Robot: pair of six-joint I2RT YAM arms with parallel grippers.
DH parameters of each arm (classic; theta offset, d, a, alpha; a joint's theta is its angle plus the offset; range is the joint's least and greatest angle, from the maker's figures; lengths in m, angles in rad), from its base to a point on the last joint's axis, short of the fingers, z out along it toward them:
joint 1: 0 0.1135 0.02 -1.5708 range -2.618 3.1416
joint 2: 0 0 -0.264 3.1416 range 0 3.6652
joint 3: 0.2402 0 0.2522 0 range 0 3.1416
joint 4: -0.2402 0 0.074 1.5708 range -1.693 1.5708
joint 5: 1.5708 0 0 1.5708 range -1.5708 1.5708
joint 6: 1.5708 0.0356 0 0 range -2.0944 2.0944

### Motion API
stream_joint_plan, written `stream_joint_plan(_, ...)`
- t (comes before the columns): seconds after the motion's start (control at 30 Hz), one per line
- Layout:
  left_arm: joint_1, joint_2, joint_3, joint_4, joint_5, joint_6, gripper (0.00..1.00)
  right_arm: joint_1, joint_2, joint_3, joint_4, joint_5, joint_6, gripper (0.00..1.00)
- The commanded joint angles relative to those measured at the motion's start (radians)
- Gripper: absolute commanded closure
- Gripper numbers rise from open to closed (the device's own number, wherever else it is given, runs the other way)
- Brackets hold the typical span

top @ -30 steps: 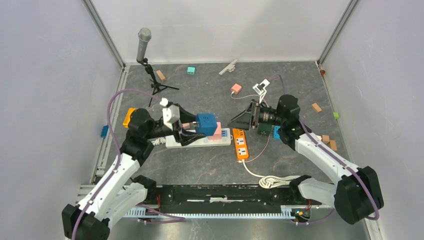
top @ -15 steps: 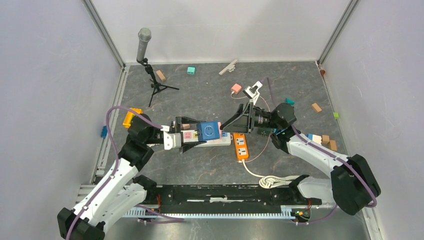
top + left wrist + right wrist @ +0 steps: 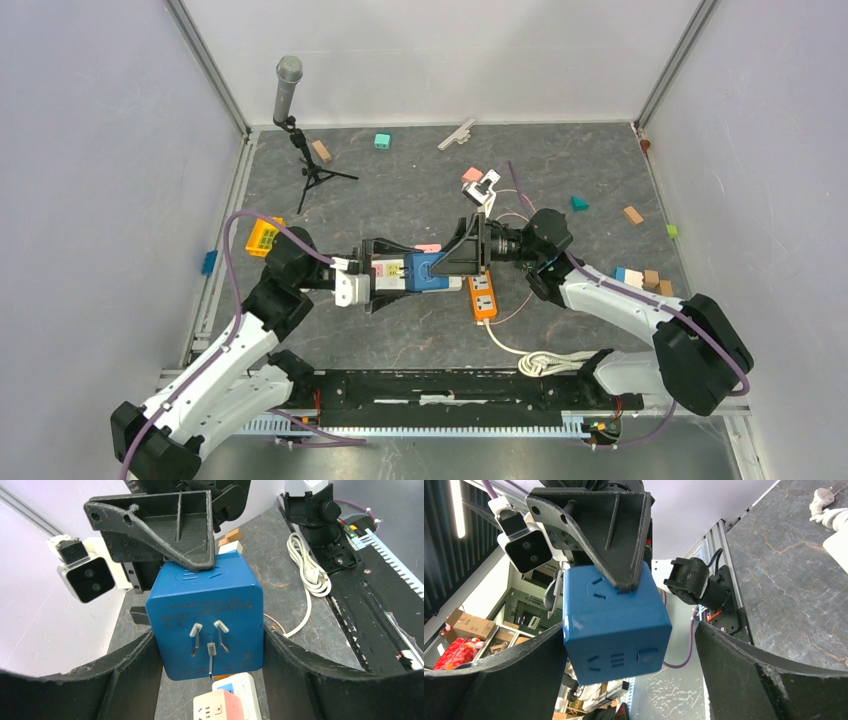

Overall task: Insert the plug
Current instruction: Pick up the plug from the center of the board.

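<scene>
The plug is a blue cube (image 3: 205,622) with three metal prongs on the face toward the left wrist camera. My left gripper (image 3: 207,640) is shut on its sides and holds it in the air above the white power strip (image 3: 240,687) and a pink cube adapter (image 3: 215,707). In the top view the blue plug (image 3: 425,270) sits between both arms at the table's middle. My right gripper (image 3: 629,630) is open, with the plug between its fingers; one finger (image 3: 165,530) lies across the plug's top face. The right side of its gap is empty.
An orange power strip (image 3: 482,295) lies just right of the white one, its white cable coiled (image 3: 545,362) near the front rail. A microphone on a tripod (image 3: 290,95) stands at the back left. Small blocks (image 3: 382,141) and a pink adapter (image 3: 472,175) are scattered at the back.
My left gripper has turned and carried the blue plug a little toward the front. My right arm has swung left, and its open fingers have come around the plug.
</scene>
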Motion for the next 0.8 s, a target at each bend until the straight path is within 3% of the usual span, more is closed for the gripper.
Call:
stream_joint_plan(0.0, -0.030, 0.004, 0.049, 0.046, -0.029, 0.053, 0.98, 0.018, 0.016, 0.031, 0.115, 0.037, 0.060, 0.02)
stream_joint_plan(0.03, -0.034, 0.005, 0.048, 0.046, -0.035, 0.054, 0.98, 0.020, 0.020, 0.025, 0.148, 0.043, 0.087, 0.01)
stream_joint_plan(0.23, -0.046, 0.007, 0.047, 0.046, -0.058, 0.056, 0.98, 0.030, 0.043, 0.012, 0.265, 0.038, 0.172, 0.25)
stream_joint_plan(0.6, -0.050, 0.010, 0.048, 0.046, -0.076, 0.063, 0.98, 0.045, 0.042, 0.004, 0.275, -0.001, 0.172, 0.16)
stream_joint_plan(0.67, -0.050, 0.011, 0.048, 0.046, -0.078, 0.062, 0.98, 0.050, 0.045, 0.007, 0.278, -0.005, 0.172, 0.19)
stream_joint_plan(0.77, -0.050, 0.010, 0.048, 0.046, -0.084, 0.062, 0.98, 0.054, 0.049, 0.010, 0.281, -0.007, 0.173, 0.36)
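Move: Between the two facing grippers sits the blue plug, already held by the left hand, its middle about 2 cm to that hand's right. From the right hand, it lies some 2 cm to the left, 2 cm above and 1 cm back, between the open fingers. Roughly 22 cm below the right hand, the pink plug stands 5 cm ahead and 2 cm left; some 26 cm down, the white power strip's middle is 4 cm ahead and 8 cm left, the orange strip's 3 cm ahead and 9 cm right. Rising about 2 cm and rolling some 5 degrees so its left side lifts, the right hand centres its wide-open fingers on the blue plug, easing about 1 cm back as well. Its fingers, one above and one below, close by a quarter of their range until they pinch the plug, while the left hand keeps its grip and stays nearly still. ##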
